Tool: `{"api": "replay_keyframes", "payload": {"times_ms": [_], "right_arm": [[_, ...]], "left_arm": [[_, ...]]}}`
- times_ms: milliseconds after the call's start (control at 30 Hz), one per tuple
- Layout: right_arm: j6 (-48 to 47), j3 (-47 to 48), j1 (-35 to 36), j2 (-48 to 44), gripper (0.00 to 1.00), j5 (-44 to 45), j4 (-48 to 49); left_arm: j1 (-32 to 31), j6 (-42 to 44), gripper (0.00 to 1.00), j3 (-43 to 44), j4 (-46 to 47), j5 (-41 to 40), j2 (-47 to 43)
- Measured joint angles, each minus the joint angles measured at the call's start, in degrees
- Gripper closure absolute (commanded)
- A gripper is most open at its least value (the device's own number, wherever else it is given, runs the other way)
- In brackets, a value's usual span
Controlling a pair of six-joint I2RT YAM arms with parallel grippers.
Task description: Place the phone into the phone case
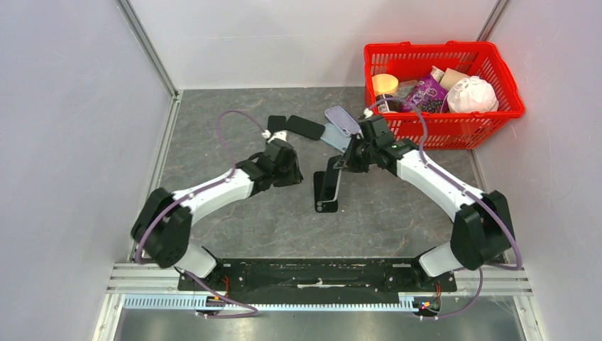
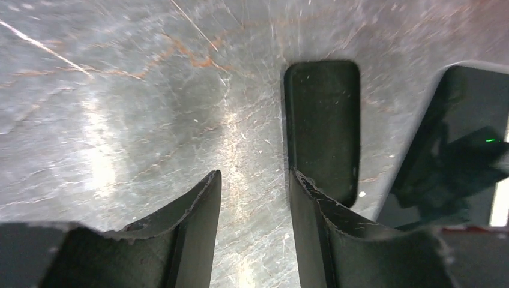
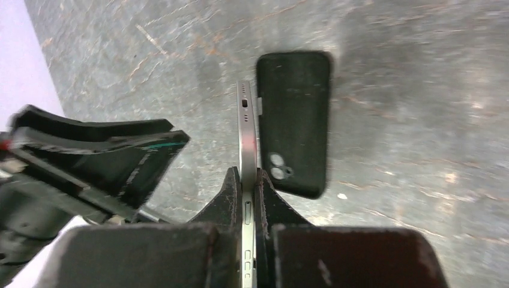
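Observation:
My right gripper [image 3: 246, 175] is shut on the silver-edged phone [image 3: 246, 120] and holds it on its long edge. The black phone case [image 3: 294, 123] lies flat on the table below the phone, its camera holes showing. From above, the phone [image 1: 331, 188] is held in the air over the case [image 1: 318, 193] in the middle of the table, with the right gripper [image 1: 345, 162] at its far end. My left gripper [image 2: 255, 175] is open over bare table, its right finger close to the case [image 2: 322, 126]. The phone's dark screen [image 2: 462, 138] shows further right. The left gripper [image 1: 288, 170] hangs left of the case.
Several other phones and cases lie at the back: black ones [image 1: 305, 128], a blue-grey one [image 1: 334, 136] and a purple one [image 1: 343, 119]. A red basket [image 1: 497, 117] full of groceries stands at the back right. Grey walls close in both sides.

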Motion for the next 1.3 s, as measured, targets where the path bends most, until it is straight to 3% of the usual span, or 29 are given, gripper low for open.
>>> {"api": "replay_keyframes", "payload": {"times_ms": [233,500,567,700,800,1000,1300], "right_arm": [[-2.69,-3.41,-3.65,-7.87,1.0,4.44,-5.77],[-5.53,-3.41,-3.85,-9.7,1.0,6.08,-9.33],[-6.01,-3.41,-3.87,-9.7,1.0,6.08,-9.73],[-6.71,-3.41,-3.93,-9.7,1.0,5.97,-10.23],[-7.54,-3.41,-4.11,-9.62,1.0,5.07,-10.21],[-8.98,-3.06,-4.22,-7.1,1.0,0.11,-9.27],[-6.21,-2.89,-3.69,1.77,1.0,-13.35,1.03]], "left_arm": [[-7.37,0.33,0.52,5.99,0.02,-3.52,13.7],[-11.58,0.37,0.61,11.63,-0.11,-9.14,21.44],[-12.37,0.39,0.66,12.76,-0.5,-11.19,23.02],[-13.84,0.44,0.85,14.75,-1.88,-15.28,25.16],[-14.45,0.44,0.97,15.04,-2.84,-17.27,25.53],[-14.6,-0.31,0.98,13.81,-4.13,-19.71,24.48],[-14.58,-1.4,0.98,3.19,-7.76,-21.84,11.8]]}}
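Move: The empty case lies some 10 cm to the left hand's right, level with it fore and aft and about 9 cm below. The phone hangs in the right fingers, about 12 cm to the left hand's right and slightly higher. Some 18 cm beyond the case and 4 cm to its right lies the light blue phone; a black phone is 22 cm beyond it and 7 cm to its left. From the right hand the case is about 4 cm left, 1 cm back and 12 cm below. Down and to the right by about 8 cm each way, the left hand drops to the case's left side wall, rolling some 20 degrees so its left side rises, and shuts its fingers on that wall. It then drags the case about 6 cm left and 3 cm back, rising slightly. The right hand, still pinching the phone's edge, swings 6 cm right and returns, ending slightly back and lower. ##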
